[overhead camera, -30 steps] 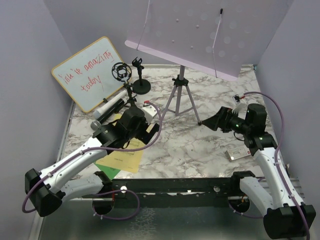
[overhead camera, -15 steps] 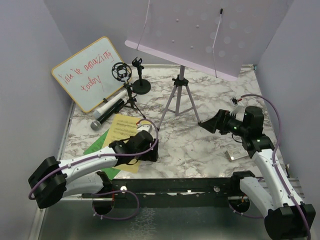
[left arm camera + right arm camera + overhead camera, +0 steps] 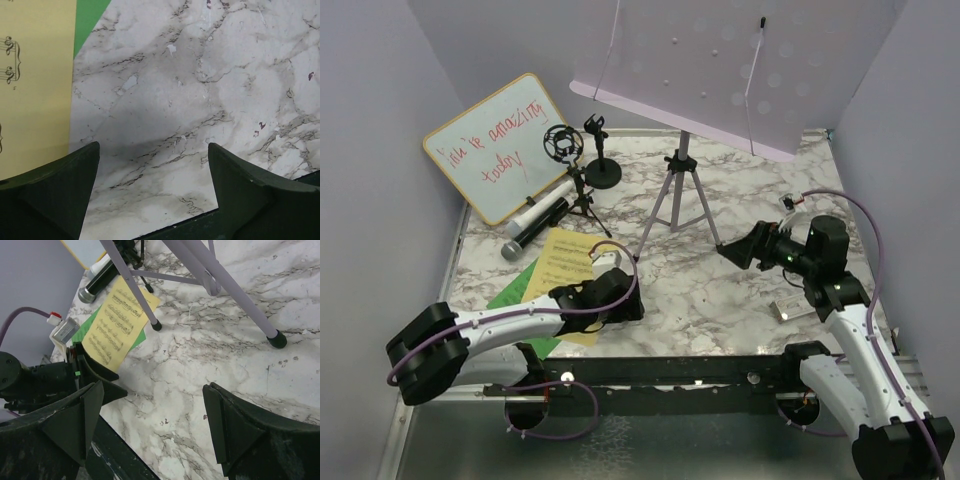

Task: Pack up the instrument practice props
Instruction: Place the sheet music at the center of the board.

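The yellow music sheet (image 3: 563, 272) lies on the green one (image 3: 516, 298) at the near left; both show at the left edge of the left wrist view, yellow (image 3: 35, 75) and green (image 3: 91, 19). My left gripper (image 3: 628, 304) stands open low over bare marble (image 3: 152, 165), just right of the sheets. Two grey-headed microphones (image 3: 534, 226) lie below the black ring-mount tripod (image 3: 563, 148) and the round-base holder (image 3: 601, 172). The lilac music rack (image 3: 710, 70) stands on its tripod (image 3: 678, 196). My right gripper (image 3: 735, 248) hangs open and empty (image 3: 152, 395), right of the rack's legs (image 3: 220, 282).
A wood-framed whiteboard (image 3: 495, 145) leans against the left wall. A small flat white device (image 3: 797, 306) lies on the marble under the right arm. Purple walls close in the left, back and right. A black rail (image 3: 670, 372) runs along the near edge.
My left arm has pulled back from beside the microphones toward the near edge, uncovering the far part of the yellow sheet. The right gripper has barely moved.
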Motion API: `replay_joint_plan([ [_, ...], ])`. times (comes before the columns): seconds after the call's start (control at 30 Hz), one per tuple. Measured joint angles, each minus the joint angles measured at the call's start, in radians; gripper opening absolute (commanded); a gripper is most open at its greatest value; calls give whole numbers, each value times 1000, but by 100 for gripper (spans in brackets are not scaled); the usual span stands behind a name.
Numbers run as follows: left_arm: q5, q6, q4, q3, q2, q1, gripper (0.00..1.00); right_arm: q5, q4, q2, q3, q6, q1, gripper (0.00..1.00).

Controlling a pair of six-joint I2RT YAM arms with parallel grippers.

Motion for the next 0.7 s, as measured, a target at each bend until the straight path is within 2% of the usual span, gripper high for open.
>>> replay_joint_plan([
  [0.13, -38, -80, -61, -2, -29, 0, 90, 11, 3, -8, -7, -6, 11, 88],
  [0.3, -109, -174, -251, -16, -119, 0, 91, 21, 3, -16, -10, -8, 27, 89],
  [0.5, -224, -229, -461, -7, -143, 0, 92, 33, 7, -29, -15, -14, 45, 89],
  [0.7, -298, -249, -558, 50, -142, 3, 93, 49, 15, -35, -16, -18, 56, 89],
])
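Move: The yellow sheet music lies flat, its middle about 14 cm to the left hand's left, 5 cm ahead and 2 cm below, with its right edge by that hand's left finger. The green sheet peeks out beneath, its middle some 17 cm left and 4 cm ahead of this hand. The tripod's near foot stands about 13 cm ahead and 2 cm right. From the right hand the yellow sheet is roughly 41 cm left, 4 cm back and 19 cm below. With its left finger on the yellow sheet's near right margin, the left hand drags that end of the paper left across the table for about 11 cm. It sinks barely 1 cm on the way and comes up about as much again at the end, fingers staying wide open, while the wrist turns some 20 degrees counter-clockwise and rolls its left side up. ##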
